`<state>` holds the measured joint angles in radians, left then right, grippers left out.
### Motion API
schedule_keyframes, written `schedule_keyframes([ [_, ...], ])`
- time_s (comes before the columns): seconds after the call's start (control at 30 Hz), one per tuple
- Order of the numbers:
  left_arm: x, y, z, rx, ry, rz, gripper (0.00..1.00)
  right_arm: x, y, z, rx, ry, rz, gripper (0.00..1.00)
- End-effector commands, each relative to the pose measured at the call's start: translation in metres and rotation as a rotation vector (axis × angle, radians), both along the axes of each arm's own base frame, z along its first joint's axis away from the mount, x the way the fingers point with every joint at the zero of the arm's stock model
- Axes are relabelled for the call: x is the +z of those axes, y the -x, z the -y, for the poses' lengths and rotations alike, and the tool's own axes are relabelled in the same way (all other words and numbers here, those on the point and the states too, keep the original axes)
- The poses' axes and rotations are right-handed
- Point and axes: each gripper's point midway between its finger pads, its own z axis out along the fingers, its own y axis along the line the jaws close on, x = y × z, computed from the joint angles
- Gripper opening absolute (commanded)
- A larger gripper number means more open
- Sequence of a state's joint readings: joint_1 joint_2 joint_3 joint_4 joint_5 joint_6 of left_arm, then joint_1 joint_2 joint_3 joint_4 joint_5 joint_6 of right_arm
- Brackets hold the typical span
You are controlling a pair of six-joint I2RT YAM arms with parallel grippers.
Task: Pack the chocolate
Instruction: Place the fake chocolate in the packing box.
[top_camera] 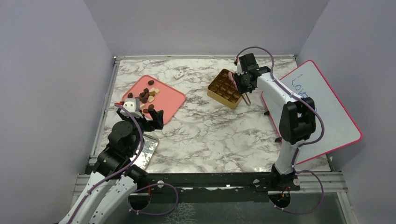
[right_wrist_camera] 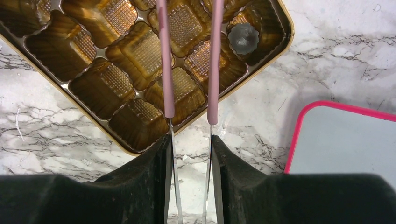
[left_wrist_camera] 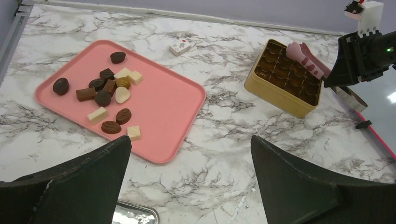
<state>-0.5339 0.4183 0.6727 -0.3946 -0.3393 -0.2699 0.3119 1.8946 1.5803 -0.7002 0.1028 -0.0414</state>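
The chocolate lies as several small dark brown and cream pieces on a pink tray at the left. One dark round piece sits in a corner cell of the gold box; its other cells that show are empty. My right gripper hangs over the box's near corner, shut on the pink tweezers, whose two arms stand slightly apart with nothing between them. My left gripper is open by the pink tray's near edge, holding nothing.
A whiteboard with a pink rim lies to the right of the box. A small white block rests on the marble behind the tray. A shiny metal tray sits near the left arm's base.
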Motion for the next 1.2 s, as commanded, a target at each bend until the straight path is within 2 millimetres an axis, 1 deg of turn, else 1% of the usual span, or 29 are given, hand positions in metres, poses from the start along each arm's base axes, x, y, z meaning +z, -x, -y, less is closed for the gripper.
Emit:
schedule_keyframes([
  [0.0,0.000,0.000,0.007,-0.029,0.018,-0.008,0.99,0.019,-0.006,0.002,-0.019,-0.025,0.054,0.38],
  [0.13,-0.004,-0.001,0.014,-0.051,0.025,-0.044,0.99,0.030,0.001,-0.002,-0.007,-0.058,0.060,0.38],
  [0.27,-0.013,-0.004,0.022,-0.081,0.008,-0.104,0.99,0.044,0.010,-0.012,0.031,-0.127,0.099,0.38],
  [0.4,-0.020,-0.008,0.032,-0.111,0.012,-0.156,0.99,0.053,0.021,-0.020,0.058,-0.191,0.126,0.38],
  [0.57,-0.032,-0.014,0.045,-0.112,0.056,-0.241,0.97,0.066,0.038,-0.035,0.125,-0.282,0.160,0.38],
  [0.63,-0.037,-0.018,0.051,-0.118,0.069,-0.279,0.95,0.073,0.045,-0.043,0.136,-0.331,0.182,0.38],
  [0.67,-0.040,-0.020,0.054,-0.122,0.068,-0.297,0.95,0.080,0.050,-0.048,0.155,-0.356,0.202,0.38],
  [0.73,-0.040,-0.026,0.057,-0.120,0.048,-0.318,0.95,0.085,0.059,-0.056,0.182,-0.387,0.221,0.38],
  [0.8,-0.036,-0.031,0.059,-0.115,0.036,-0.332,0.96,0.089,0.068,-0.066,0.215,-0.410,0.238,0.38],
  [0.9,-0.024,-0.038,0.072,-0.152,0.069,-0.335,0.98,0.095,0.083,-0.081,0.258,-0.440,0.259,0.38],
  [0.97,-0.017,-0.041,0.085,-0.195,0.108,-0.335,0.98,0.099,0.092,-0.092,0.275,-0.469,0.279,0.38],
  [1.03,-0.009,-0.043,0.098,-0.239,0.155,-0.336,0.98,0.097,0.103,-0.101,0.279,-0.493,0.279,0.38],
  [1.17,0.014,-0.040,0.127,-0.369,0.279,-0.312,0.93,0.095,0.122,-0.121,0.326,-0.518,0.277,0.38],
])
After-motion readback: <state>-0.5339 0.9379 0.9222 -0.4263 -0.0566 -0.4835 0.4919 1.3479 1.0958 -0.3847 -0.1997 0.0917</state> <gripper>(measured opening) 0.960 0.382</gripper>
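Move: The right hand holds the parted tongs over the packing box's near-right edge. The box's middle is about 4 cm ahead, 6 cm left and 10 below it, a dark chocolate in the box's right corner some 7 cm ahead and 1 cm right, and the pink tray roughly 40 cm left, nearly level fore and aft. From the empty left hand, the tongs are about 21 cm ahead, 34 right and 15 lower; the tray's middle is 15 ahead, 5 left. Still gripping the tongs, their arms kept parted, the right hand backs out from over the packing box, about 11 cm back, 10 cm left and 8 cm up towards the tray side, rolling its left side up some 25 degrees and swinging counter-clockwise. The left hand, wide open and touching nothing, goes about 9 cm right and 4 cm forward towards the tongs, sinking 5 to 6 cm before coming halfway back up, while its fingers tip down some 20 degrees. ##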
